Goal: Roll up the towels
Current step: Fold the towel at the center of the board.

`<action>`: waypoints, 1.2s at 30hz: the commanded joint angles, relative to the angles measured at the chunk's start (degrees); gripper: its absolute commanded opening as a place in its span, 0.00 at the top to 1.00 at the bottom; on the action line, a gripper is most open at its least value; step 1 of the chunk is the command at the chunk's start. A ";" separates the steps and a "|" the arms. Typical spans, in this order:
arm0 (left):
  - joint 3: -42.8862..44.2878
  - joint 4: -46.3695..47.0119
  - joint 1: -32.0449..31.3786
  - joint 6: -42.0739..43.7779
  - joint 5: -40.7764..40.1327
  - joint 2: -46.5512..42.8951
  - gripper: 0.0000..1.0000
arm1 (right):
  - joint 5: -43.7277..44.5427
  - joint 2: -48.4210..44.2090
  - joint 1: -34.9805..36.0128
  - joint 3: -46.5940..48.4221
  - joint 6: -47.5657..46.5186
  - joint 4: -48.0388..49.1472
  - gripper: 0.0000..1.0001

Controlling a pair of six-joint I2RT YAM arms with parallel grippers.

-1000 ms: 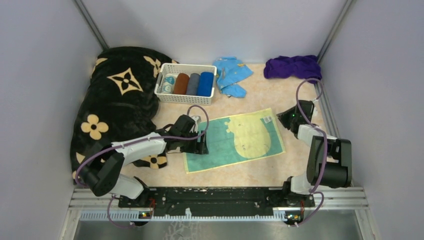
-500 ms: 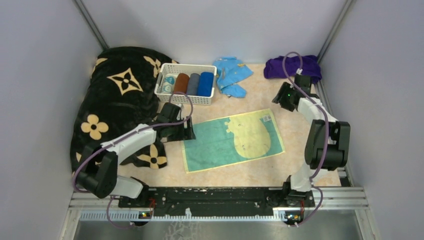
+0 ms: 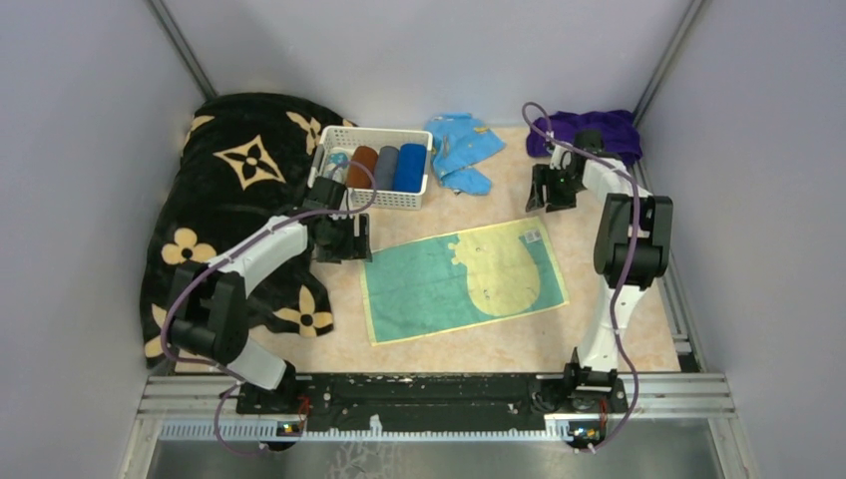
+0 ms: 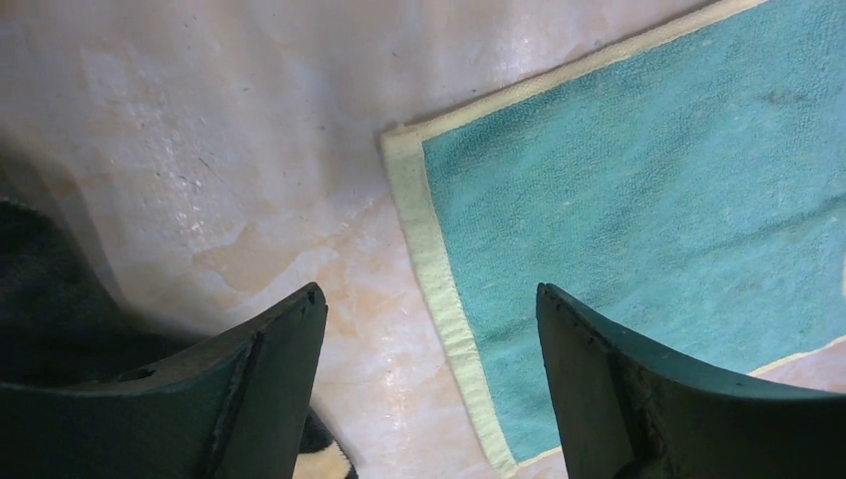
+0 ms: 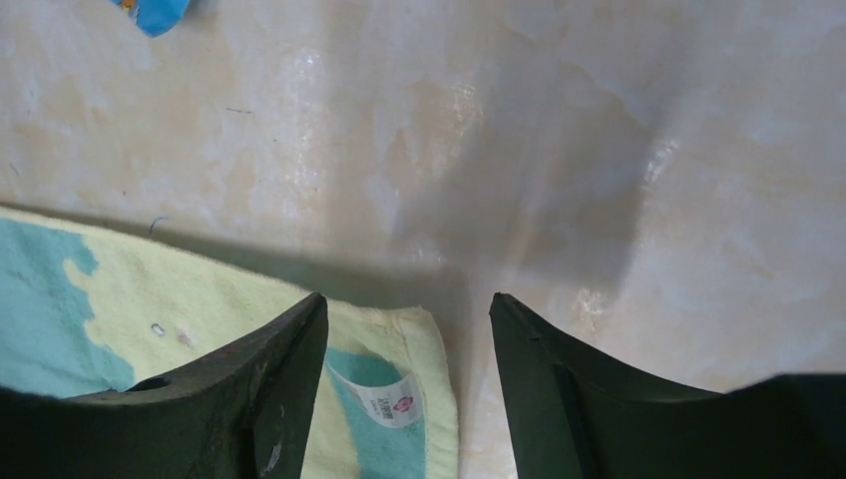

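The pale yellow and teal towel [image 3: 461,280] lies flat and unrolled in the middle of the table. My left gripper [image 3: 342,239] hovers open at its far left corner; in the left wrist view that gripper [image 4: 429,299] straddles the towel's [image 4: 648,200] yellow left hem. My right gripper [image 3: 548,190] hangs open just beyond the far right corner; in the right wrist view this gripper [image 5: 407,304] stands over the towel's [image 5: 229,299] corner and its white label [image 5: 384,399]. The purple towel [image 3: 589,131] lies bunched at the back right. A blue towel [image 3: 410,168] sits rolled in the basket.
A white basket [image 3: 371,196] with several rolled cloths stands at the back. A light blue cloth [image 3: 461,150] lies beside it, its tip [image 5: 150,10] in the right wrist view. The black flowered blanket [image 3: 234,190] fills the left side, and its edge [image 4: 40,309] shows by the left fingers.
Both arms swung toward the back. The left gripper went from the towel's left edge to its far left corner. The right gripper moved back and left to the far right corner, jaws widening.
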 commanded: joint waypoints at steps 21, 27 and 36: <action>8.52 -4.62 7.35 9.84 14.74 9.69 0.22 | -17.51 12.40 -4.42 15.30 -17.90 -17.96 0.75; 11.74 -5.57 7.55 10.79 13.31 12.53 0.26 | -15.09 11.52 -5.00 15.07 -16.35 -15.79 0.96; 15.40 -6.03 7.40 11.83 11.82 17.43 0.43 | -14.50 10.33 -5.01 12.29 -14.91 -12.96 0.98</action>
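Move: The green-and-yellow towel's far right corner lies almost under the right hand, about 1 cm back and 3 cm below. From that hand the light blue towel is some 14 cm ahead and 20 cm left, the purple towel 18 cm ahead and 11 cm right. The towel's far left corner is about 5 cm ahead of the left hand, 1 cm right and 4 cm below; the basket's middle stands 22 cm ahead of that hand and 3 cm right. Right hand sinks about 2 cm, pinching its towel corner; left hand, fingers narrowing, reaches 4 cm forward towards its own. ##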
